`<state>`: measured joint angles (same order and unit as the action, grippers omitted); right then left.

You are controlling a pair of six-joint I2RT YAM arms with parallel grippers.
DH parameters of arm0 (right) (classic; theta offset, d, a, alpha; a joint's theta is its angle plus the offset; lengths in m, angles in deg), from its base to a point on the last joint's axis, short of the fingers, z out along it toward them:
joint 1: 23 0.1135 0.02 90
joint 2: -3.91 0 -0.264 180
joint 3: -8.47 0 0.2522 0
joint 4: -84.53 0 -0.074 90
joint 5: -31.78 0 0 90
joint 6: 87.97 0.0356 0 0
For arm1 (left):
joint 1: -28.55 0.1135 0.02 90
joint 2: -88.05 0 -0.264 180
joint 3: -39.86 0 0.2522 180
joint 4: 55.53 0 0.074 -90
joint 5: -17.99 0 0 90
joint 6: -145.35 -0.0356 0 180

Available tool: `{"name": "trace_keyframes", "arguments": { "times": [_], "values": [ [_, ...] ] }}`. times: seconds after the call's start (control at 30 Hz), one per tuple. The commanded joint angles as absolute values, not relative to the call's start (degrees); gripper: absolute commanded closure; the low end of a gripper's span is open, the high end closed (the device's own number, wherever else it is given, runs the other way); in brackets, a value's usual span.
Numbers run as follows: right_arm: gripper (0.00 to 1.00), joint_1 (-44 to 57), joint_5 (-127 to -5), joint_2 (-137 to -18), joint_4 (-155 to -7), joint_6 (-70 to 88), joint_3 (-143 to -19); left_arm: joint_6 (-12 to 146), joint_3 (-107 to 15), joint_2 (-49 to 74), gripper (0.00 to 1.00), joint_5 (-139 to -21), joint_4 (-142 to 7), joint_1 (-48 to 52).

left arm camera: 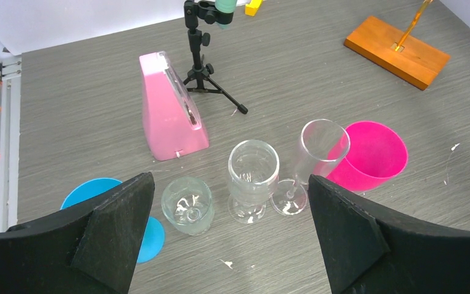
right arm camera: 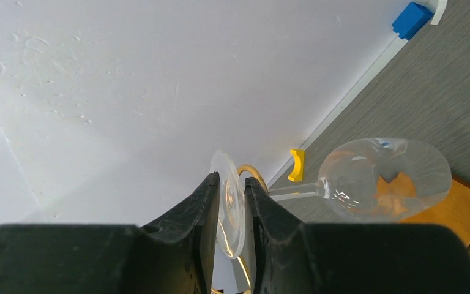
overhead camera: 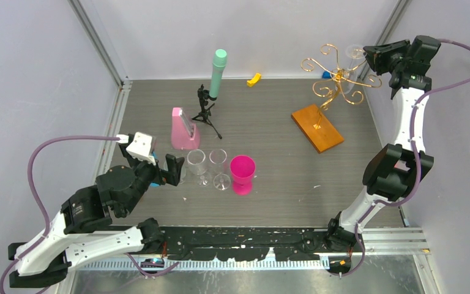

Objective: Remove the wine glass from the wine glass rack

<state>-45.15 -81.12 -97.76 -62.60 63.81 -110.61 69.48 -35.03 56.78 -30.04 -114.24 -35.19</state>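
Note:
The wine glass rack (overhead camera: 336, 76) is gold wire with scroll arms on an orange-brown wooden base (overhead camera: 317, 127) at the back right. A clear wine glass (right arm camera: 385, 177) hangs on it upside down. My right gripper (right arm camera: 231, 184) is part open around the glass's round foot (right arm camera: 232, 211), next to a gold wire curl (right arm camera: 254, 171). In the top view the right gripper (overhead camera: 372, 58) is at the rack's right side, high up. My left gripper (overhead camera: 168, 168) is open and empty at the front left, just before a row of glasses.
Three clear glasses (left arm camera: 187, 205) (left arm camera: 254, 174) (left arm camera: 318, 153) and a pink cup (left arm camera: 370, 153) stand mid-table. A blue cup stands under the left finger. A pink wedge (overhead camera: 182, 130), a black tripod (overhead camera: 205, 110) with a teal microphone (overhead camera: 217, 73), a yellow piece (overhead camera: 254, 79) and a blue block (right arm camera: 411, 18) are behind.

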Motion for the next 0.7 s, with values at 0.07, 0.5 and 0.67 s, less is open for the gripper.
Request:
{"name": "trace_keyframes", "arguments": {
  "times": [0.07, 0.5, 0.67],
  "values": [
    [0.72, -45.07, -86.71, -97.72, -69.89, 66.44, -109.43, 69.91, -35.62, 56.85, 0.0, -28.86, -113.73, -35.12],
    [1.0, -45.07, -83.31, -95.38, -69.39, 62.78, -109.99, 70.97, -35.69, 56.86, 0.0, -29.03, -114.09, -35.21],
    [1.0, -45.06, -80.79, -92.97, -73.54, 62.59, -108.95, 71.25, -35.88, 56.9, 0.0, -29.17, -114.28, -35.15]
  ]
}}
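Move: Just left of the right fingertips, some 2 cm over and about 1 cm ahead at the same height, is the foot of the last wine glass, hanging upside down, its bowl roughly 13 cm lower. From the right hand, the gold rack's hub is some 8 cm back, 9 cm left and slightly lower; an empty rack curl is about 9 cm back and 4 cm right. From the left hand the foot lies about 36 cm ahead, 62 cm right and slightly higher. Easing the right hand barely 1 cm to its left so the glass foot sits between the pads, then holding nearly still while the fingers close from about a quarter open to almost shut. They pinch the thin rim of the foot, the gripper effort rising; the fingers keep pointing forward, the wrist turning under 5 degrees. ##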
